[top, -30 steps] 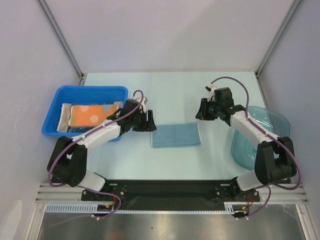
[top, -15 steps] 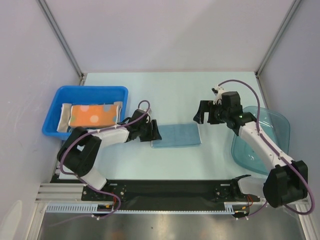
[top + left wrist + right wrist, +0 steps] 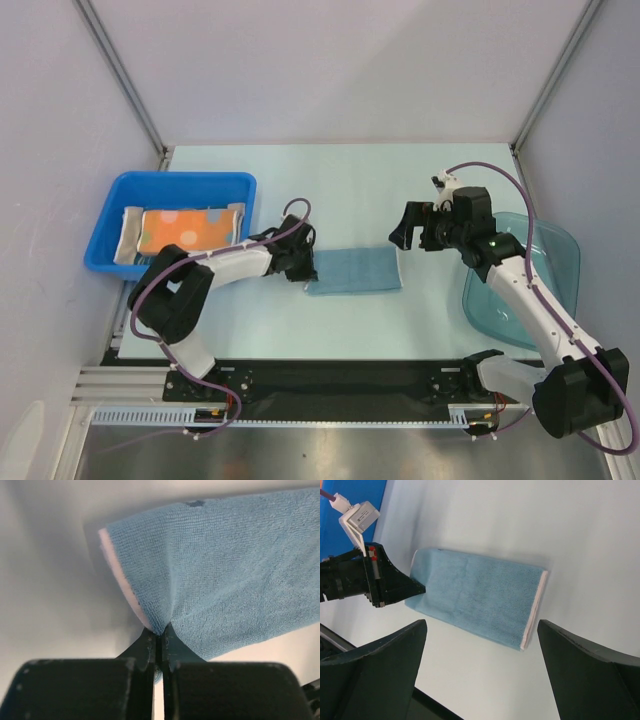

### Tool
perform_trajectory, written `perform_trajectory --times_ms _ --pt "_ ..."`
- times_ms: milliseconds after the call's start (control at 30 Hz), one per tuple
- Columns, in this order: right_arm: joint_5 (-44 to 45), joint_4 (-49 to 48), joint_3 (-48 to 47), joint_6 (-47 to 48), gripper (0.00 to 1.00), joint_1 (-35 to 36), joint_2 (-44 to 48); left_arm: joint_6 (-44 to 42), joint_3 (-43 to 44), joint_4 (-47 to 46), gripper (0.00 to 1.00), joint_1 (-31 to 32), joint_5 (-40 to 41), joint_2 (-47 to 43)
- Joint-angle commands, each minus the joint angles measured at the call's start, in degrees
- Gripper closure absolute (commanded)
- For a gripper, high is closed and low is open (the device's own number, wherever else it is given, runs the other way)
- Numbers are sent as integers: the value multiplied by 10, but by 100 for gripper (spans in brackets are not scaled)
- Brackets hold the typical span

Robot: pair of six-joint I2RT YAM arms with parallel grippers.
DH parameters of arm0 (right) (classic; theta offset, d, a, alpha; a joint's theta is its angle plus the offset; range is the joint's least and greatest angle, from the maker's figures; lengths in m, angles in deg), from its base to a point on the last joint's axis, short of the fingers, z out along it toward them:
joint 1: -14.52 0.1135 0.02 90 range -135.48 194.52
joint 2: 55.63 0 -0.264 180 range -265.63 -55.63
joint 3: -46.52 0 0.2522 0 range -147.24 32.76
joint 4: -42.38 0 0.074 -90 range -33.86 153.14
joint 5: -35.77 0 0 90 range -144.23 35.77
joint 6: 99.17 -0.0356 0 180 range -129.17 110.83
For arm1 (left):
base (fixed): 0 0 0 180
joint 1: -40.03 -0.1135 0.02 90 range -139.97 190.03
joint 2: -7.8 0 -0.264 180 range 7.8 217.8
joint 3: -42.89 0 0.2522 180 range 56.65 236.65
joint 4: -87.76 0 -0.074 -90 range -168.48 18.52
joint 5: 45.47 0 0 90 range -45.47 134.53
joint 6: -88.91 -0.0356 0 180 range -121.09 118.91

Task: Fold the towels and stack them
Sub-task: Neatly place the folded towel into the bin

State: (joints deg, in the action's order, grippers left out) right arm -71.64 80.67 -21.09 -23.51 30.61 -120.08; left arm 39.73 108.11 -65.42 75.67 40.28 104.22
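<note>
A folded light blue towel lies flat in the middle of the table. My left gripper is shut on its left edge; the left wrist view shows the light blue towel bunched into a pinch at the closed fingertips of that left gripper. My right gripper hovers open high above the towel's far right corner, holding nothing. From the right wrist, the light blue towel lies beyond the right gripper. An orange towel with pale dots tops a folded stack in the blue bin.
The blue bin stands at the left of the table. A clear teal tub sits at the right edge beneath the right arm. Grey walls enclose the table on three sides.
My left gripper slid right to the towel's left edge and closed on it. My right gripper opened wide and rose higher above the towel's right corner.
</note>
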Motion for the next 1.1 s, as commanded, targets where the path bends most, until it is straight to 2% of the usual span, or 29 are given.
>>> perform_trajectory --times_ms 0,200,367,467,600,767,900,1067 --pt "-12 -5 -14 -2 0 3 20 -49 84 166 100 5 82 1" --pt "-15 -9 -13 2 0 3 20 -99 194 309 100 6 194 -15" --pt "-19 -13 -14 6 0 2 11 -133 250 396 100 3 289 -36" --pt "-22 -15 -14 7 0 2 1 -166 288 440 100 -14 341 -48" --pt "-29 -24 -13 6 0 2 -13 -210 312 474 100 -66 397 -73" --pt "-33 -33 -15 7 0 3 -29 -253 286 458 100 -143 441 -117" --pt "-31 -34 -21 12 0 3 -44 -302 257 377 100 -231 412 -147" --pt "-25 -41 -29 18 0 3 -62 -340 246 319 100 -282 389 -135"
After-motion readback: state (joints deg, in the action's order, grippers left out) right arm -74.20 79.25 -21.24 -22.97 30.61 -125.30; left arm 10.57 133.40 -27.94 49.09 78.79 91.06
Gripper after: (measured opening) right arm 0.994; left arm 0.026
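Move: The left hand, low at the near-left end of the folded blue towel, is bound for the orange-spotted stack in the blue bin, about 38 cm to its left and 16 cm ahead, roughly 2 cm higher. The bin's right rim stands in the way some 20 cm left, 12 cm ahead and 8 cm up. The towel's middle is about 14 cm right and 4 cm ahead. From the right hand the stack lies some 68 cm left, 11 cm ahead and 15 cm down. Still pinching the left end of the folded blue towel, the left hand lifts it, then sweeps it ever faster to the left across the bin's right rim towards the stack, ending about 29 cm left, 18 cm up and slightly forward. Its wrist rolls some 45 degrees on the way, swinging the fingers from down-and-right to down-and-left, and turns about 20 degrees counter-clockwise; the fingers stay shut. ##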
